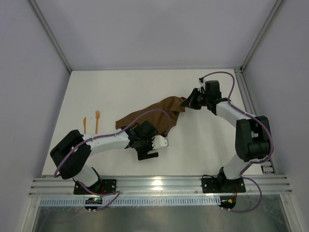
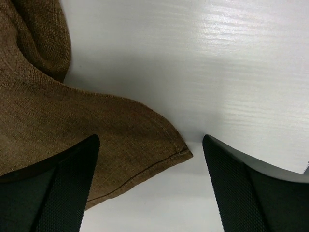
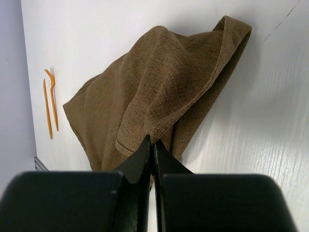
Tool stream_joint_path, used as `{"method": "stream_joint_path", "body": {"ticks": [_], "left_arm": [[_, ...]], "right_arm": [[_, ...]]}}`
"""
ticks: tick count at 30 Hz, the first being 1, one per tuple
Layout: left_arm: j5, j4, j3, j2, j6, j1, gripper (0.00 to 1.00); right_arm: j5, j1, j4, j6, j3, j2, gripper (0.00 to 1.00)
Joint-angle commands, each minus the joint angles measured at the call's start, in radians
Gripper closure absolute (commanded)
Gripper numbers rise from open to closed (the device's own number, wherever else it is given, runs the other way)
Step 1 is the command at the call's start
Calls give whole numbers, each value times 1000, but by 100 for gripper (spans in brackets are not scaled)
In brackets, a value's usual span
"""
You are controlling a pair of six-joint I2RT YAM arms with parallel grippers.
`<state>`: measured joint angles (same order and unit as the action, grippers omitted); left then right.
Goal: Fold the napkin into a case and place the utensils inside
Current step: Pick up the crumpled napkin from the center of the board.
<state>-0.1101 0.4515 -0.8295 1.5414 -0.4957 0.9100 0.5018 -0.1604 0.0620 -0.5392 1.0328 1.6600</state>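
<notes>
The dark brown napkin [image 1: 157, 115] lies crumpled and half lifted at the table's middle. My right gripper [image 1: 187, 103] is shut on its far right corner; in the right wrist view the fingertips [image 3: 153, 141] pinch a fold of the cloth [image 3: 164, 77]. My left gripper [image 1: 157, 148] stands open at the napkin's near edge. In the left wrist view a hemmed corner [image 2: 176, 152] lies flat between the wide-apart fingers [image 2: 63, 193], touching neither. The utensils, two thin orange pieces, lie side by side at the far left: a fork [image 1: 97, 121] and a plain one [image 1: 84, 124]. No case shows.
A purple cable [image 1: 149, 114] on the left arm arcs over the napkin. Upright frame posts and grey walls bound the white table [image 1: 120, 92]. An aluminium rail [image 1: 154, 184] runs along the near edge by both arm bases.
</notes>
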Motion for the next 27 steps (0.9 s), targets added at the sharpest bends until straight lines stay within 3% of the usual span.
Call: {"method": "stream_joint_path", "body": {"ticks": [1, 2, 4, 5, 7, 8, 9, 14, 19, 23, 27], "left_arm": [[16, -59, 9, 46, 9, 12, 12], [30, -60, 9, 60, 11, 15, 17], [62, -56, 15, 72, 2, 17, 38], [75, -53, 20, 75, -3, 17, 56], [142, -45, 27, 66, -12, 17, 76], [173, -48, 32, 59, -9, 17, 95], [196, -57, 38, 31, -7, 15, 100], [352, -125, 55, -119, -6, -86, 100], [357, -105, -32, -415, -29, -244, 100], [348, 146, -238, -492, -35, -283, 100], [407, 277, -429, -520, 2, -283, 100]], "right_arm": [[-25, -4, 15, 27, 21, -66, 97], [-25, -2, 21, 30, 21, -69, 97], [-29, -4, 24, 33, 23, -86, 97], [-31, -4, 32, 36, 26, -92, 97], [-39, -4, 42, 41, 33, -117, 97], [-43, -2, 58, 44, 38, -126, 97], [-48, -4, 65, 53, 44, -137, 97], [-66, -4, 127, 76, 84, -241, 97], [-43, -18, 180, 100, 151, -365, 97], [-29, -73, 263, 123, 266, -454, 97], [6, -96, 328, 113, 400, -514, 97]]}}
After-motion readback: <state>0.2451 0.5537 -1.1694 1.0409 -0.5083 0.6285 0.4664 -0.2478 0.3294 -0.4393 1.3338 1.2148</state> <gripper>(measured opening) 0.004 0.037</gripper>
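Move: The napkin's near corner lies right between the left hand's wide-open fingers, about 1 cm below the hand point. The napkin's middle is roughly 14 cm ahead of that hand and level with it sideways; the fork lies some 12 cm ahead and 24 cm to its left, the knife about 5 cm farther left. From the right hand, which already holds the napkin's right-hand edge, the near corner is about 19 cm left, 20 cm back and 10 cm below. Left fingers shut and pinch the near corner almost on the spot, then carry it, first low over the board, forward and left about 10 cm each before lifting it steeply, some 28 cm in all, fingers swinging out forward and the hand turning counter-clockwise. The right hand keeps its pinch on the right-hand edge and rises about 25 cm, drawing back a little and tipping its fingers up some 30 degrees. ##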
